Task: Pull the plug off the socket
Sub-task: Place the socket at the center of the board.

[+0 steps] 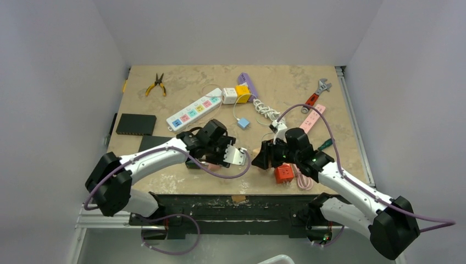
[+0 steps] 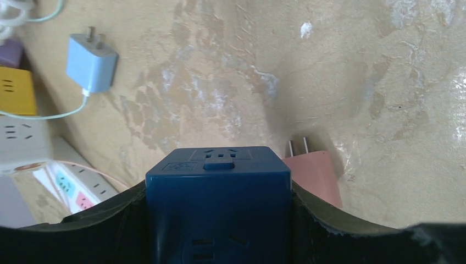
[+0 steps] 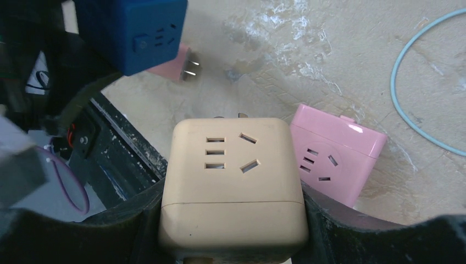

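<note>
My left gripper (image 2: 218, 192) is shut on a dark blue cube socket (image 2: 218, 214), its fingers pressed against both sides. In the top view this gripper (image 1: 222, 149) hangs over the table, a little in front of its middle. My right gripper (image 3: 233, 203) is shut on a beige cube plug adapter (image 3: 233, 176), whose metal pins just show at its far edge. The blue socket (image 3: 132, 33) sits apart from the beige cube, up and to the left in the right wrist view. The right gripper (image 1: 264, 157) faces the left one across a small gap. A pink plug (image 2: 310, 170) with two prongs lies under the blue socket.
A pink cube socket (image 3: 335, 154) lies right of the beige cube, and a red cube (image 1: 284, 173) sits near the front edge. Further back are a blue charger (image 2: 90, 63), a white power strip (image 1: 193, 110), a yellow cube (image 1: 242, 92), pliers (image 1: 156, 85) and a wrench (image 1: 317, 93).
</note>
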Robot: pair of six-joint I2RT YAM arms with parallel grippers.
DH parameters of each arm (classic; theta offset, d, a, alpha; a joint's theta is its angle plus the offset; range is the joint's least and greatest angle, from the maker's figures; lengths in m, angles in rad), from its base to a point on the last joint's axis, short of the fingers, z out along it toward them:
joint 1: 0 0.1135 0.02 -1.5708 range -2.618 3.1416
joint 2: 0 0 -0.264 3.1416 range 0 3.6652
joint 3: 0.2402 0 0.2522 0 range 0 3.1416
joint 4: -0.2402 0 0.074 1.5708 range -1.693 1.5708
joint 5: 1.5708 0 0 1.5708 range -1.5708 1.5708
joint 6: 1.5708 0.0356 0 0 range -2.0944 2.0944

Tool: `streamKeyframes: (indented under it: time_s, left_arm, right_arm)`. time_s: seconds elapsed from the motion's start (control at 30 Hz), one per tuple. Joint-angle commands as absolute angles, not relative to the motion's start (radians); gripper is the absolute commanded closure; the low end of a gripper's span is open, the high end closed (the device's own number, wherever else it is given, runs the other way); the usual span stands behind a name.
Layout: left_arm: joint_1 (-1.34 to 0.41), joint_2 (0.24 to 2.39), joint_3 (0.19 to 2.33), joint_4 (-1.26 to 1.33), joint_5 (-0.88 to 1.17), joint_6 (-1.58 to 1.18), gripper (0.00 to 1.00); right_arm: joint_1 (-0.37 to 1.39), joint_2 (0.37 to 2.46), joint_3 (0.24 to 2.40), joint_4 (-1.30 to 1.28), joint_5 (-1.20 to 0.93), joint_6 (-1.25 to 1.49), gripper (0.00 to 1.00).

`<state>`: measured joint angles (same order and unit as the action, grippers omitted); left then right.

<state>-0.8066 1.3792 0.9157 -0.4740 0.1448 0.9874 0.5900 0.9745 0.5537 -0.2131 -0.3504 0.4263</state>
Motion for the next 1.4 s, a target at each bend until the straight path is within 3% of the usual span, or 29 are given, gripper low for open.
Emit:
streamKeyframes:
  time_s: [0.0,0.23,0.43,0.5,0.63,0.93,1.37]
  left_arm:
    - [-0.841,1.474,0.991,-0.479,0.08,0.923,1.0]
    - [-0.849,1.654,1.101,-0.574,0.037,0.81,1.0]
    - [-0.844,1.608,1.042,-0.593,0.104,0.767,0.96]
    - [-0.844,1.585,1.025,-0.602,0.12,0.749,0.81]
    - [-0.844,1.519,1.02,-0.636,0.157,0.733,0.41]
    - [-0.8,1.413,1.25,-0.87,0.196,0.691,0.01]
    - [-0.608,1.509,1.841,-1.361,0.28,0.532,0.0]
  right_arm:
    - [0.591,0.953,0.551,-0.128,-0.328,0.439,1.0]
    - [0.634,1.011,0.574,-0.102,-0.329,0.42,1.0]
    - [0.725,1.094,0.617,-0.104,-0.269,0.394,1.0]
    - [0.733,1.116,0.615,-0.087,-0.267,0.391,1.0]
    - [0.741,1.148,0.612,-0.065,-0.253,0.38,1.0]
    - [0.766,1.226,0.667,-0.051,-0.237,0.355,1.0]
    - [0.776,1.446,0.778,0.017,-0.214,0.289,1.0]
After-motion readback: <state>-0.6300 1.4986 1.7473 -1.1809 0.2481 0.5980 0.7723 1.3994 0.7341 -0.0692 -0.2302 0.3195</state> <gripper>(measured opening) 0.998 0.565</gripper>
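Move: My left hand holds the blue socket, bound for bare board about 6 cm below, 3 cm back and 2 cm left. The pink charger lies some 4 cm back, 5 cm left and 8 cm below; the green socket is 2 cm back, 12 cm left, 7 cm below. From my right hand, holding the beige socket, its open spot is some 7 cm left, 3 ahead and 7 below; the pink socket is 2 cm right, level fore-and-aft, 9 below; the red socket 9 right, 4 back, 8 below. I lower the blue socket about 6 cm onto the board with my left hand, ease it back and slightly left against the pink charger, then open my fingers and climb over 20 cm, drifting forward. My right hand keeps its grip on the beige socket and carries it roughly 6 cm left and 4 cm down towards the blue socket, ending with a short forward shift. ##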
